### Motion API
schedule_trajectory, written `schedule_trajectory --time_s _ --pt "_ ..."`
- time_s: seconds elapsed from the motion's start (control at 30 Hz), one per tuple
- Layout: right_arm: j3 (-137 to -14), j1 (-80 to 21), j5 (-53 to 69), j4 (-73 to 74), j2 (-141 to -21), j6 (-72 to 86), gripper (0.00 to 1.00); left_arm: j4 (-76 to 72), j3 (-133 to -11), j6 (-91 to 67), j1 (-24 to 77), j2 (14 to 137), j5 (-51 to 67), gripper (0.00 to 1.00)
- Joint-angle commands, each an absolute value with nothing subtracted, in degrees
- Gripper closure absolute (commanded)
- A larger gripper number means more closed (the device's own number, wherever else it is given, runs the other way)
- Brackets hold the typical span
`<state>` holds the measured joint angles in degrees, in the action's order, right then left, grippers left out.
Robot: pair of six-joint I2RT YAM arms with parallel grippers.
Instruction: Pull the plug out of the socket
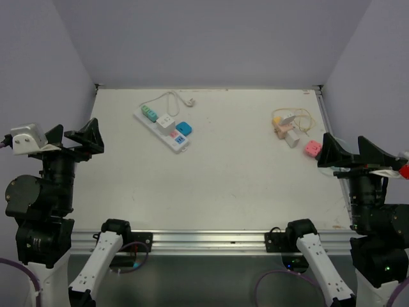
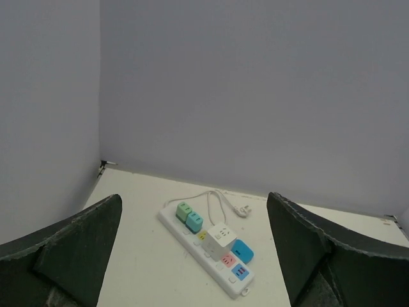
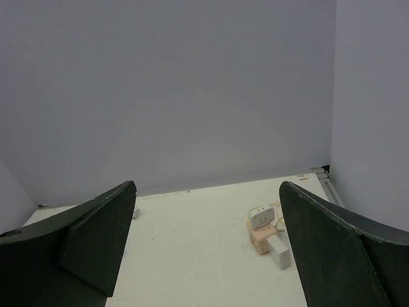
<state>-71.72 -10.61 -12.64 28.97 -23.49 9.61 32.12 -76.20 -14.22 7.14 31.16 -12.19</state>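
Note:
The socket (image 1: pixel 174 141), a long white power strip, lies slantwise at the back left of the table; it also shows in the left wrist view (image 2: pixel 175 227). A green plug (image 2: pixel 184 210), a teal plug (image 2: pixel 194 221) and a white cube adapter (image 2: pixel 218 239) sit plugged into its top. A blue plug (image 2: pixel 242 251) rests against its far side. Its white cord (image 2: pixel 214 203) loops behind it. My left gripper (image 1: pixel 70 135) hangs open at the left edge, well short of the strip. My right gripper (image 1: pixel 352 152) stands open at the right edge, holding nothing.
A cluster of a white adapter, a peach cube (image 3: pixel 262 237) and a white block with a thin yellow cable (image 1: pixel 305 116) sits at the back right. A pink cube (image 1: pixel 312 148) lies near the right gripper. Grey walls close off three sides.

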Motion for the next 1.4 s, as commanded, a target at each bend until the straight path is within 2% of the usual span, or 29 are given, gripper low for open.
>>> schedule_trajectory --time_s 0.0,0.33,0.57,0.8,1.07,1.37 --pt "-70.67 -10.9 -12.22 26.46 -23.73 10.19 0.01 30.32 -75.15 -15.11 7.21 30.94 -12.48 0.0" --pt "-64.78 -10.9 -9.93 25.05 -24.17 14.67 0.01 30.06 -71.72 -17.58 7.21 32.17 -13.53 0.0" --pt "-58.89 -10.99 -13.7 27.59 -27.06 19.59 0.01 31.03 -67.25 -18.63 7.21 32.78 -14.24 0.0" --pt "-53.36 -10.99 -15.29 30.85 -34.36 24.86 0.01 30.24 -61.09 -18.63 7.21 34.45 -7.4 0.0" --pt "-48.34 -10.9 -21.7 30.68 -46.99 28.73 0.01 25.23 -48.18 -18.72 7.21 34.81 -2.12 0.0" --pt "-47.63 -8.63 -22.59 17.24 -65.98 29.63 0.01 13.72 -31.12 -20.83 7.38 34.98 -0.97 0.0"
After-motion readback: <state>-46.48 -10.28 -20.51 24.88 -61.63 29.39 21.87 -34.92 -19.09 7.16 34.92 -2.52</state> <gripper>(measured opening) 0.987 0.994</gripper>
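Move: The white cube plug on the strip lies about 28 cm ahead of the left hand, 11 cm to its right and some 44 cm below; the teal plugs stand 34 cm ahead and 3 cm right, the blue plug 26 ahead and 20 right. From the right hand the peach block is about 28 cm ahead, 4 right and 45 below, with a white box 24 ahead and 8 right, the pink box 19 ahead and 17 right. Both arms drop from their raised poses with fingers wide open and pick up speed: the left hand sinks nearly 30 cm while going about 9 cm forward and drifting a little right, tipping its fingers down about 35 degrees towards the strip with the white cube plug. The right hand comes down farther, about 33 cm, and forward 17 cm towards the peach block and white box, its fingers tipping down some 55 degrees; both are still in free air and touch nothing. ##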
